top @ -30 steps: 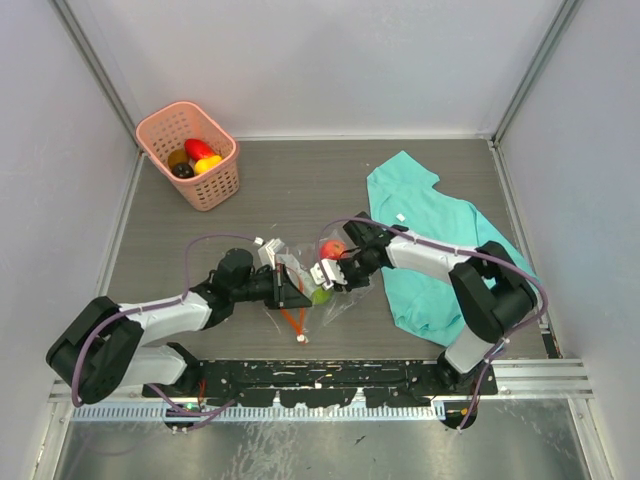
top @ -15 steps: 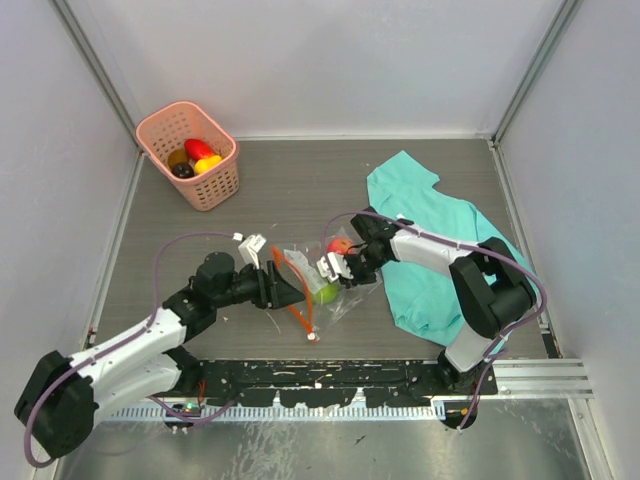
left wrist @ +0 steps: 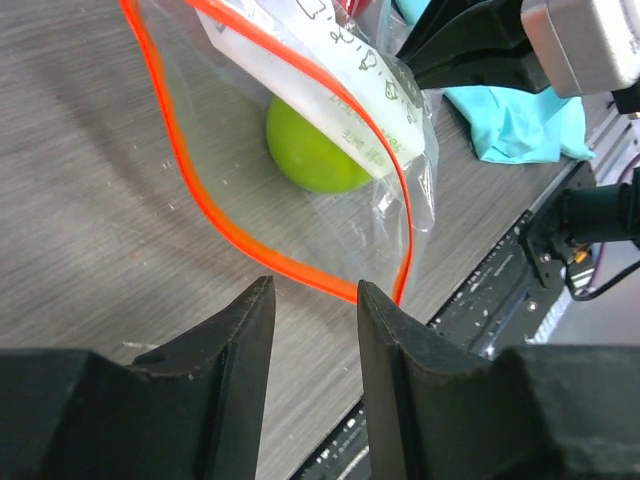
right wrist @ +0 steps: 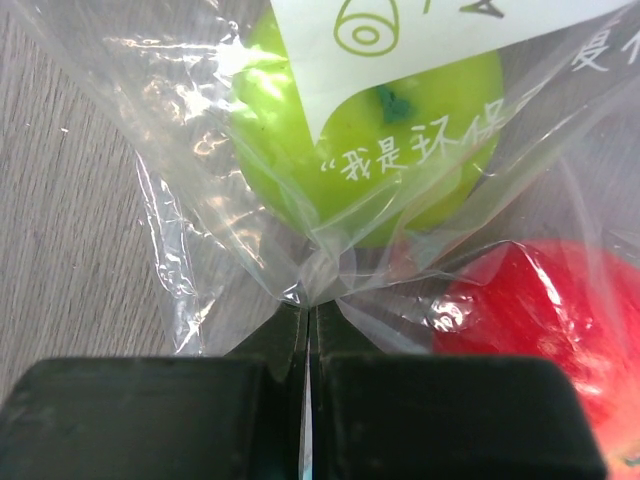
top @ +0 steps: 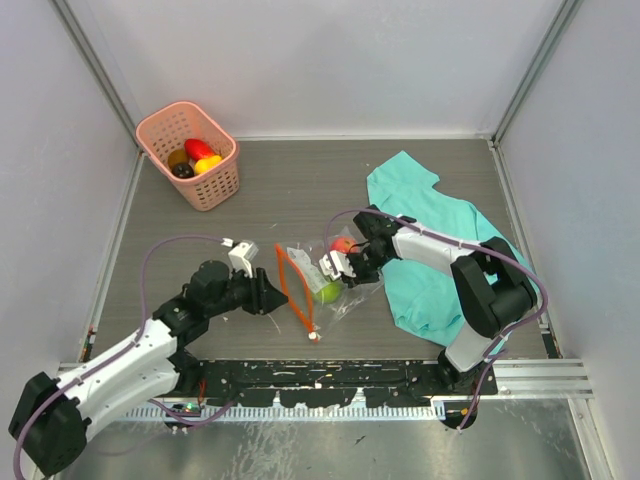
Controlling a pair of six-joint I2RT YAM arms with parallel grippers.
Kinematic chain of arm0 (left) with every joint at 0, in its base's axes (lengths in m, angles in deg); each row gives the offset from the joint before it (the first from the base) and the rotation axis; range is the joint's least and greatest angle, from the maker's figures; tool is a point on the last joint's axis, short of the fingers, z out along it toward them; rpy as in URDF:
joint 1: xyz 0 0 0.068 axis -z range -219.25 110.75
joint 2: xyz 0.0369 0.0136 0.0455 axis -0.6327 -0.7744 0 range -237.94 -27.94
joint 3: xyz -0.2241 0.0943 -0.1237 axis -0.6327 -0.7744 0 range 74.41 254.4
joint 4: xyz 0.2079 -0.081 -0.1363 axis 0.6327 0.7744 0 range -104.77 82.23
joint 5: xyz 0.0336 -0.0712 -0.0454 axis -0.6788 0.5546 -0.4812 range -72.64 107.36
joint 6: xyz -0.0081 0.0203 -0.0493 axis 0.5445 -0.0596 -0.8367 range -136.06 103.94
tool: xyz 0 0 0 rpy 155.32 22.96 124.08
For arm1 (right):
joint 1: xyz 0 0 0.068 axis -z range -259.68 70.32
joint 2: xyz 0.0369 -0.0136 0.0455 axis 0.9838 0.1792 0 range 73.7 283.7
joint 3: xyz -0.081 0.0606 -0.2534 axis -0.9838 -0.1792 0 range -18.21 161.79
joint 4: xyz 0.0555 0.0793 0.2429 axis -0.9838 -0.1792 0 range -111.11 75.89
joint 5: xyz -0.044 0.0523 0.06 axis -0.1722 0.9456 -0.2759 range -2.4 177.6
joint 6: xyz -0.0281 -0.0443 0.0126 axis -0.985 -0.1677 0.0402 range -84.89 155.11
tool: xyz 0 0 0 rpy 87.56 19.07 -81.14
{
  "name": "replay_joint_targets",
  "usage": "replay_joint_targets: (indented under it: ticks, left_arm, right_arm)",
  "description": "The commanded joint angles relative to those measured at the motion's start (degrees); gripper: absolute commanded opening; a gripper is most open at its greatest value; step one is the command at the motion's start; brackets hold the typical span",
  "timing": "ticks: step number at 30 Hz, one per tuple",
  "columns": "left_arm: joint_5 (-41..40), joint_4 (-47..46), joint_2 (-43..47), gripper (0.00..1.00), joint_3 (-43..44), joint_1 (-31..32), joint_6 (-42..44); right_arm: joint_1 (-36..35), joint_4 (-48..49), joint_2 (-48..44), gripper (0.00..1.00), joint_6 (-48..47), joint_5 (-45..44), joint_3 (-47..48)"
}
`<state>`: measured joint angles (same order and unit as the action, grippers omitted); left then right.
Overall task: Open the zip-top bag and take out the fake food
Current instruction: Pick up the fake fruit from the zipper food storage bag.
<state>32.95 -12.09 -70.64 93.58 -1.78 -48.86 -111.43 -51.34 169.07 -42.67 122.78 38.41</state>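
The zip-top bag [top: 312,275] lies mid-table with its red-orange zip strip [left wrist: 250,245] spread into an open loop. A green fruit [left wrist: 312,150] and a red fruit [right wrist: 545,300] of the fake food sit inside it, and the green one [right wrist: 400,120] shows behind the white label. My left gripper [top: 270,297] is just left of the bag's mouth, open, with nothing between its fingers [left wrist: 312,292]. My right gripper [top: 347,268] is at the bag's far end, shut on a pinch of the clear plastic [right wrist: 309,303].
A pink basket [top: 225,185] at the back left holds red, yellow and dark fake food. A teal cloth [top: 430,235] lies to the right under the right arm. The black base rail [top: 330,375] runs along the near edge, close to the zip's white slider [top: 313,337].
My left gripper let go of the bag's mouth and drew back to the left. The zip strip now gapes open. My right gripper closed on the bag's plastic.
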Motion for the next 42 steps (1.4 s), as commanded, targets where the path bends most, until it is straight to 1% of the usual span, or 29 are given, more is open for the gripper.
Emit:
replay_joint_targets:
  ticks: [1,7,12,17,19,22,27,30,32,33,35,38,42]
  left_arm:
    - [0.73,-13.32,-4.71,0.38,-0.02,0.31,7.03]
    - [3.83,-24.71,-13.91,0.36,0.55,1.32,14.44]
    - [3.27,-28.25,-19.83,0.39,1.63,4.92,24.17]
    - [2.40,-34.41,-24.07,0.41,0.54,6.98,30.21]
    - [2.59,-37.42,-25.42,0.42,-0.23,7.28,32.35]
    - [2.87,-40.43,-27.08,0.44,-0.59,7.70,35.40]
    - [2.94,-43.52,-29.57,0.47,-1.36,7.94,39.98]
    - [4.24,-44.19,-29.59,0.49,-1.73,7.99,41.94]
    - [5.30,-44.37,-31.49,0.53,-1.89,7.99,42.61]
    - [5.70,-44.46,-31.63,0.56,-1.87,7.93,42.77]
    - [5.85,-45.13,-31.89,0.63,-2.14,7.96,42.82]
    - [5.88,-47.55,-32.39,0.72,-3.18,8.02,42.95]
    - [5.43,-49.19,-33.82,0.80,-3.36,7.98,43.10]
  right_arm:
    - [-0.14,-1.13,-1.86,0.01,-0.80,1.47,1.81]
    - [-0.13,-1.76,-2.01,0.02,-0.75,2.22,2.29]
    - [-0.15,-2.46,-2.57,0.03,-0.49,3.25,2.72]
    - [-0.12,-2.97,-3.53,0.05,-0.29,4.50,3.01]
    - [-0.16,-3.38,-3.97,0.10,-0.34,5.06,3.19]
    - [-0.09,-3.91,-4.91,0.22,-0.35,5.82,3.53]
    - [-0.07,-5.10,-6.82,0.35,0.15,8.21,4.57]
    - [-0.07,-3.13,-8.13,0.47,1.46,9.03,3.75]
    - [-0.23,-0.78,-8.65,0.53,2.89,9.35,2.60]
    - [-0.59,0.28,-8.66,0.54,3.51,9.33,2.01]
    - [-1.35,1.85,-8.19,0.54,4.33,8.47,1.18]
    - [-2.45,4.71,-7.07,0.54,6.18,4.92,0.57]
    - [-2.62,6.23,-5.89,0.54,7.20,2.41,0.27]
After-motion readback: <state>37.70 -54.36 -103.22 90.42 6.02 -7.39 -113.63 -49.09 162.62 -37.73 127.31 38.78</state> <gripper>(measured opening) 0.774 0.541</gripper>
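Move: From the left hand the green fruit inside the bag lies about 10 cm to the right, 3 cm ahead and 8 cm lower. The bag's open orange-edged mouth is nearer, some 4 cm right, 1 cm ahead and 6 cm down; the red fruit is 12 cm right and 11 cm ahead, 8 cm down. For the right hand, pinching the film beside it, the green fruit is about 5 cm left and 1 cm back, level in height; the red fruit is 7 cm ahead, straight out. The left fingertips enter the bag's mouth under its upper lip, the hand travelling about 6 cm right, 4 to 5 cm down and a little forward, tipping down some 35 degrees, turning clockwise and spreading its fingers. The right hand, shut on the film at first, opens about halfway and lets go, rising about 5 cm and shifting left above the bag before sinking slightly. ##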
